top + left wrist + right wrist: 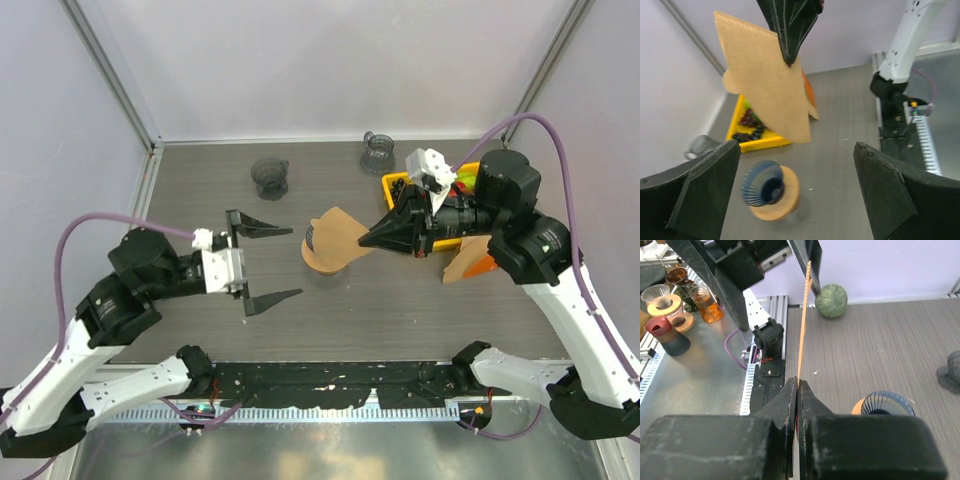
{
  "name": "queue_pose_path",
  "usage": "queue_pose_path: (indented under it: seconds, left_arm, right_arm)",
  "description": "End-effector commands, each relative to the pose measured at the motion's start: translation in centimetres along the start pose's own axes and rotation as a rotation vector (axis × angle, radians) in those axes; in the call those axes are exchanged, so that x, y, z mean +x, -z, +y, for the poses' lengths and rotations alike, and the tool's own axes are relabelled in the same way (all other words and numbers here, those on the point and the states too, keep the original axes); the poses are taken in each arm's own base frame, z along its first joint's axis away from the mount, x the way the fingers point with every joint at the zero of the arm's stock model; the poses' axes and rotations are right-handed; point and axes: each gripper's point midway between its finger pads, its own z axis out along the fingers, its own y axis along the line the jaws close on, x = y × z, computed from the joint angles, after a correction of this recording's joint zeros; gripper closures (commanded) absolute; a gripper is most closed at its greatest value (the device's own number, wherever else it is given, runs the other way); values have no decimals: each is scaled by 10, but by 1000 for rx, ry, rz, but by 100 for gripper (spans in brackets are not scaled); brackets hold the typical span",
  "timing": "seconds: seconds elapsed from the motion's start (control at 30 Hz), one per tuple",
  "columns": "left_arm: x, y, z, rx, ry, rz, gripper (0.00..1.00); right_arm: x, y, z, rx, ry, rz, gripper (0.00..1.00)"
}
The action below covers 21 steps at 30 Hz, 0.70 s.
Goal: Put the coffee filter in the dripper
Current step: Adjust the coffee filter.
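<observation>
A brown paper coffee filter point(338, 232) hangs flat in the air mid-table, pinched at its right edge by my right gripper point(366, 240), which is shut on it. In the right wrist view the filter point(804, 325) shows edge-on, rising from the shut gripper point(798, 389). The dripper point(313, 243), blue and ribbed on a round wooden base, sits on the table below the filter and is partly hidden by it. It also appears in both wrist views point(765, 187) point(885, 402). My left gripper point(265, 262) stands wide open left of the filter, holding nothing, and the filter point(765, 85) hangs ahead of its fingers point(710, 185).
A yellow tray point(393, 184) with small items sits at the back right, and a green ball point(465, 183) by the left wall. Two dark grey cups point(270, 177) point(378, 152) stand near the back wall. More brown paper and something orange point(465, 262) lie under the right arm.
</observation>
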Motion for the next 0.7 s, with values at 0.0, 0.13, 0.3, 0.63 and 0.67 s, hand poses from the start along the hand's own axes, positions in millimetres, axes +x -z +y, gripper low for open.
queue_pose_path:
  seconds: [0.0, 0.13, 0.3, 0.63, 0.67]
  left_arm:
    - [-21, -24, -3, 37, 269, -111, 1]
    - [-23, -40, -3, 64, 379, -125, 6]
    - [-18, -48, -4, 88, 390, -117, 36]
    - [10, -47, -23, 197, 289, -3, 100]
    - [16, -48, -25, 208, 290, 19, 100]
  right_arm:
    - [-24, -10, 9, -44, 55, -81, 95]
    - [-22, -17, 17, -64, 61, -90, 95]
    - [-20, -18, 13, -33, 85, -117, 95]
    - [24, -22, -2, -51, 82, 136, 29]
    - [24, -23, -2, -53, 93, 143, 29]
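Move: The filter, held out in the closed right fingers, has its middle about 8 cm right and 3 cm ahead of the open left hand, 2 cm below it. The dripper stands some 14 cm ahead of the left hand, 7 cm right and about 27 cm below. From the right hand, the filter's middle is about 4 cm left, level fore and aft and 2 cm below. The filter bag is roughly 12 cm ahead and 28 cm right of that hand, some 38 cm lower. The left fingers shut on the filter's free side and pinch it, after the open hand has moved about 5 cm to the right and rolled some 20 degrees about its own pointing line. The right hand first carries the filter about 2 cm left to meet them; once the left has all but closed, the right fingers spread, let go and sink about 2 cm. ##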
